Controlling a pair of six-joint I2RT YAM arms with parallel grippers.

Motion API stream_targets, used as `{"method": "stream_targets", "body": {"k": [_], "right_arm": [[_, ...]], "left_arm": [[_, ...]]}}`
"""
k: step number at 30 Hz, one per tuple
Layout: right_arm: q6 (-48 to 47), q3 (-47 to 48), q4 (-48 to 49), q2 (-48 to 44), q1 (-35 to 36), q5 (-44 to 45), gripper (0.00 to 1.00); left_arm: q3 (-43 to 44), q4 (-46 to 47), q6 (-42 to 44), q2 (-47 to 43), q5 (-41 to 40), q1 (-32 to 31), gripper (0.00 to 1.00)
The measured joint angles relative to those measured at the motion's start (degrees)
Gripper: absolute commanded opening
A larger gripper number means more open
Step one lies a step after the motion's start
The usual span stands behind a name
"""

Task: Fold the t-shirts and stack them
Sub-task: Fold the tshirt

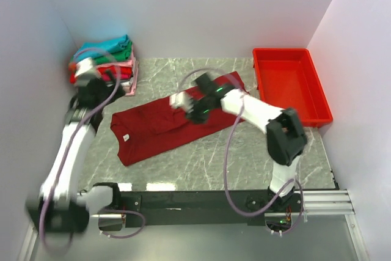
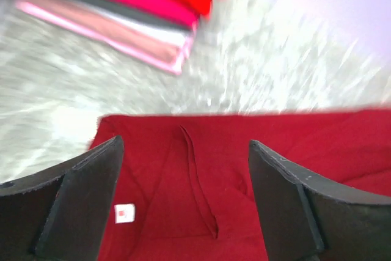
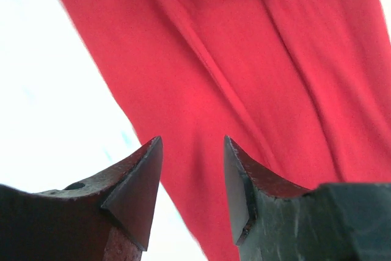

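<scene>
A large dark red t-shirt (image 1: 174,117) lies spread flat on the marble table, its small white neck label (image 2: 124,212) at its left end. Folded t-shirts in teal, pink, red and grey form a stack (image 1: 109,59) at the back left. My left gripper (image 2: 185,145) hangs open above the shirt's left end near the label, nothing between its fingers; in the top view it (image 1: 98,84) is blurred. My right gripper (image 3: 192,142) stands open over the shirt's near edge, with cloth and bare table showing between its jaws.
A rigid bright red plastic tray (image 1: 317,90) stands at the back right. White walls close in the table on the left, back and right. The folded stack (image 2: 122,10) lies just beyond the shirt's left end.
</scene>
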Motion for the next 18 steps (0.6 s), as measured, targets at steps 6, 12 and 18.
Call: {"method": "stream_targets", "body": {"k": [6,12,18], "right_arm": [[8.02,4.96,8.81,7.61,17.05,8.41,0.53],[13.46,12.04,12.26,16.46,21.62,15.15,0.53],[16.81,15.58,12.79,20.26,22.56,18.43,0.51]], "left_arm": [[-13.09,1.22,-1.53,-25.38,-2.16,2.08,0.90],[-19.74,-2.69,-1.64,-32.68,-4.63,2.03,0.89],[-20.00,-2.84,-1.62,-35.34,-5.68,2.01,0.89]]}}
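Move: The loose corner of the red t-shirt's folded-over flap lies about 19 cm to the right hand's left, 5 cm back and 7 cm below. The white tag on the shirt is some 13 cm farther left than that corner and 2 cm nearer the base. The folded stack stands roughly 44 cm left and 21 cm ahead of the right hand. From the left hand, the flap corner is about 13 cm right, 9 cm back and 17 cm down. The flap corner is what the right hand closes in on, sweeping about 17 cm left over the folded shirt, first drifting back a few centimetres, then sinking some 5 cm and slowing, its half-open fingers unchanged. The left hand, already clear of the cloth and still wide open, pulls back about 11 cm towards its base while its fingers tip up some 15 degrees. ##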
